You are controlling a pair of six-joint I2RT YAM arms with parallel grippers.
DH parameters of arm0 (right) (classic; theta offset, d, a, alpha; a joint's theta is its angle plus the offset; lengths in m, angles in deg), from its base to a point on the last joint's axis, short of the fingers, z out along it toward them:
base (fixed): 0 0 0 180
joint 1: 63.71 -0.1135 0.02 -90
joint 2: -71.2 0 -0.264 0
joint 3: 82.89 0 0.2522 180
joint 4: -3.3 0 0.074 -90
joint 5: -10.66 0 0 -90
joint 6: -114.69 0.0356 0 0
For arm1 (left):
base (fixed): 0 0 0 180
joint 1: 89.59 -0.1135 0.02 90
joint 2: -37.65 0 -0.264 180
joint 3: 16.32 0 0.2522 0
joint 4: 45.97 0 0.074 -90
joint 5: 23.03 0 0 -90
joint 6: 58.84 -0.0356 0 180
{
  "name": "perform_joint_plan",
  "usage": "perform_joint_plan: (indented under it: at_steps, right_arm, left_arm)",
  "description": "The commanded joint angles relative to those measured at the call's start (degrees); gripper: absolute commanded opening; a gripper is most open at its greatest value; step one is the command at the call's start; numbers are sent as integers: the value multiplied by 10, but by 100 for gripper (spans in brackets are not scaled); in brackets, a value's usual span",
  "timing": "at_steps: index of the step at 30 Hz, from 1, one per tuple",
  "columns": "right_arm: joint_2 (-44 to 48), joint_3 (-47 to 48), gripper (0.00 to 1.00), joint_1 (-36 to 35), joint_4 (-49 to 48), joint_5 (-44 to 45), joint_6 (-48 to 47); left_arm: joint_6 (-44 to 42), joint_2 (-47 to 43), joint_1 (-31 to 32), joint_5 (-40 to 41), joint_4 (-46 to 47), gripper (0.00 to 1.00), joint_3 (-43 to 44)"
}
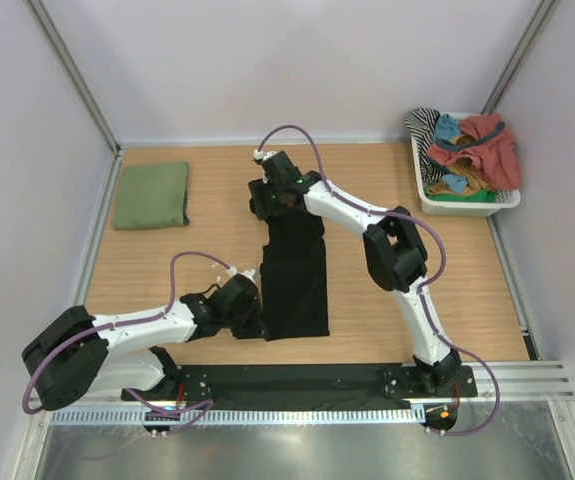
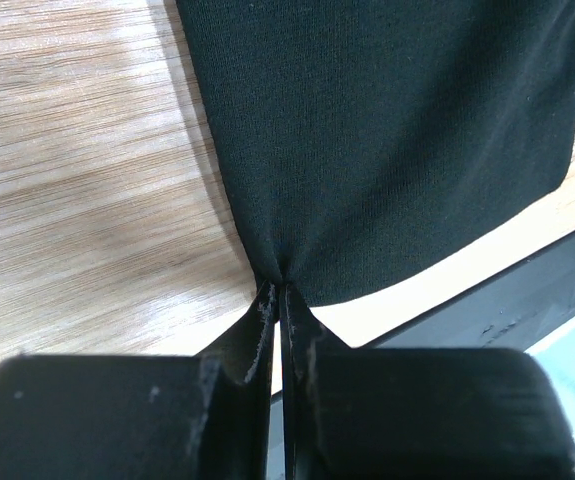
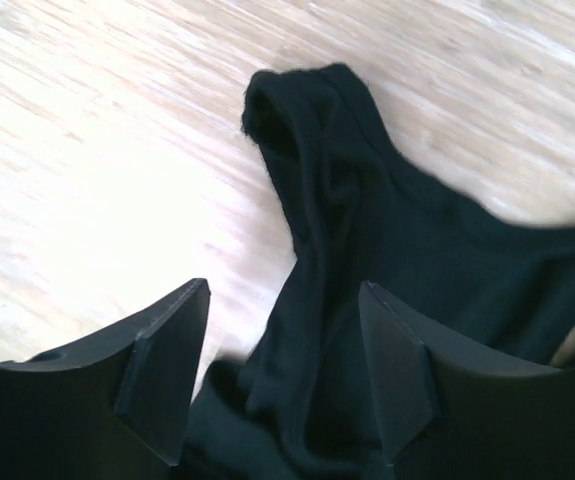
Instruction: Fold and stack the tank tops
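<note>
The black tank top (image 1: 297, 275) lies as a long narrow strip in the middle of the wooden table, running from near to far. My left gripper (image 1: 254, 322) is shut on its near left corner; in the left wrist view the fingers (image 2: 279, 300) pinch the hem of the cloth (image 2: 387, 140). My right gripper (image 1: 272, 203) is open over the top's far end, the bunched straps (image 3: 317, 150) lying between the jaws. The olive green tank top (image 1: 151, 195) lies folded at the far left.
A white basket (image 1: 464, 203) at the far right holds red, teal and striped garments. A black base rail (image 1: 307, 380) runs along the near table edge. White walls enclose the table on three sides.
</note>
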Motion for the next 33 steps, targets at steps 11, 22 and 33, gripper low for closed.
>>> perform_joint_plan:
  at_steps: [11, 22, 33]
  right_arm:
    - [-137, 200, 71, -7, 57, 94, -91]
    - [-191, 241, 27, -23, 54, 144, -112]
    - [-141, 235, 14, 29, 20, 309, 20]
  left_arm:
    - [-2, 13, 4, -18, -10, 3, -12]
    - [-2, 11, 6, -33, -11, 3, -18]
    - [32, 14, 57, -18, -8, 2, -36]
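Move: Ahead of the open right hand by some 6 cm, about 2 cm to its left and 6 cm below, lies the black tank top's left strap. The right strap is roughly 10 cm ahead and 9 cm right of this hand, while the folded green top lies about 27 cm left and 5 cm ahead. From the left hand, which keeps the near left hem corner, the left strap is about 37 cm ahead and 1 cm left, and the right hem corner 14 cm right, level with it. Reaching forward and down about 5 cm each, the open right hand comes onto the left strap, shuts its fingers on it, then carries it some 4 cm right and 2–3 cm forward, towards the right strap, nearly level while turning clockwise about 15 degrees. The left hand keeps its pinch on the hem corner, drawing it slowly, then faster, about 2 cm back and 1.5 cm right. ##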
